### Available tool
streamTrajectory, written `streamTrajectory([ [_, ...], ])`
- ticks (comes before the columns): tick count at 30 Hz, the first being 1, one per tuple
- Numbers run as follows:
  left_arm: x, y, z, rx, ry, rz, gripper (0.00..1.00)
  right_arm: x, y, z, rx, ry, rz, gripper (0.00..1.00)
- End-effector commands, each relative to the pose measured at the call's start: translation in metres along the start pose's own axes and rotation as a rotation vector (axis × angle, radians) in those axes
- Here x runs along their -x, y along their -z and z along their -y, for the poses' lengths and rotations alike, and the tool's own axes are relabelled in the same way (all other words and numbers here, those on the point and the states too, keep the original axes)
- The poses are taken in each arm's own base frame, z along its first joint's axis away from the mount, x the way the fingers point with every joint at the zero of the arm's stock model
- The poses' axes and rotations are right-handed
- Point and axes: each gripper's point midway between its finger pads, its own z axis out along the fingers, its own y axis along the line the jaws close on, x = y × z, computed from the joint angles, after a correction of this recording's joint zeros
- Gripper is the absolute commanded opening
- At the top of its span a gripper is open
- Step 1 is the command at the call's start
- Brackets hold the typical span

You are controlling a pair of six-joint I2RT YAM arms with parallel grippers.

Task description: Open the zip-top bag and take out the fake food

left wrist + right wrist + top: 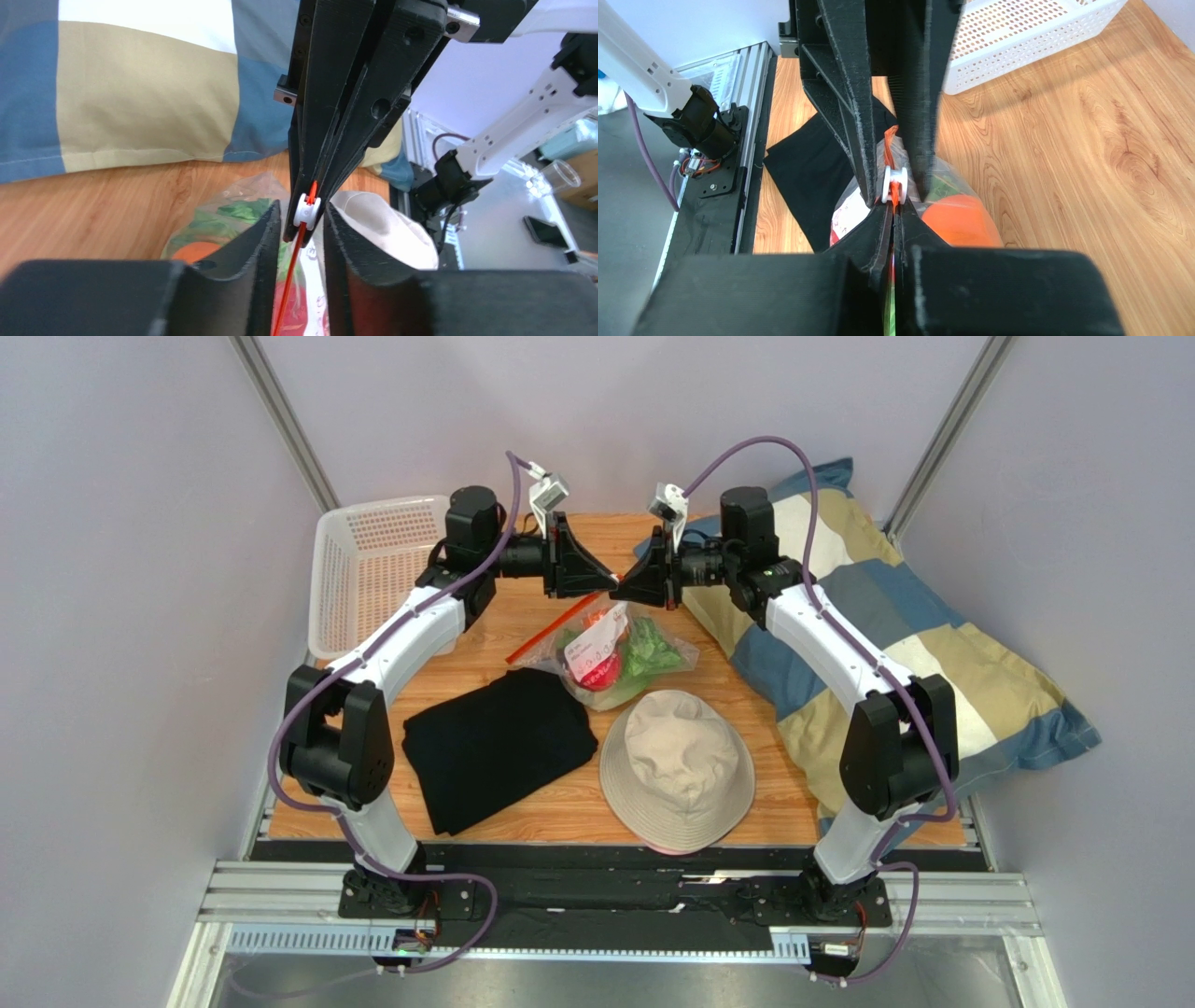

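The zip-top bag (617, 651) lies on the wooden table with the fake food inside: a green leafy cabbage (648, 651), a red apple (601, 669) and an orange fruit (962, 220). Its orange-red zip strip (289, 280) is lifted at one end. My right gripper (894, 210) is shut on that strip just behind the white slider (891, 183). My left gripper (302, 208) faces it nose to nose. Its fingers (267, 231) stand a little apart on either side of the slider (307, 208), with a narrow gap showing on each side.
A white mesh basket (372, 567) stands at the back left. A black cloth (491, 742) and a beige hat (678, 767) lie in front of the bag. A blue and tan checked pillow (898, 658) fills the right side.
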Motion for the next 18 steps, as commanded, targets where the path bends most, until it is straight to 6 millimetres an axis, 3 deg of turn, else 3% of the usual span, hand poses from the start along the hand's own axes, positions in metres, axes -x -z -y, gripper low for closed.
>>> streamTrajectory([
  [1, 0.019, -0.003, 0.010, -0.058, -0.070, 0.025, 0.28, 0.021, 0.000, -0.012, 0.055, 0.093, 0.037, 0.00],
  [3, 0.019, -0.003, 0.010, -0.056, -0.076, 0.035, 0.20, 0.021, 0.000, -0.011, 0.062, 0.091, 0.037, 0.00],
  [7, 0.024, -0.002, 0.014, -0.070, -0.092, 0.058, 0.17, 0.017, -0.001, -0.014, 0.076, 0.084, 0.027, 0.00],
  [8, 0.027, -0.003, 0.015, -0.077, -0.099, 0.065, 0.11, 0.016, -0.001, -0.013, 0.075, 0.079, 0.025, 0.00],
  [13, 0.025, -0.003, 0.016, -0.092, -0.094, 0.061, 0.00, 0.015, -0.002, -0.012, 0.067, 0.069, 0.025, 0.00],
  [18, 0.017, -0.001, 0.019, -0.093, -0.090, 0.055, 0.00, 0.026, -0.003, -0.005, 0.029, 0.018, 0.063, 0.00],
])
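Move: Right at the left fingertips sits the white zip slider, about 2 cm to the left hand's right and level with it, and about 2 cm to the right hand's left. The fake food hangs in the bag roughly 14 cm below the left hand, 1 cm right and 2 cm back. About 24 cm below this hand, the hat lies some 17 cm back and 12 cm right, the black cloth 14 cm back and 15 cm left. Closing from about a third open to nearly shut, the left fingers pinch the white slider from either side while the hand rises about 1 cm, its wrist easing round some 5 degrees. The right hand stays in place with its fingers still shut on the red zip right beside the slider, keeping that corner of the bag up. ##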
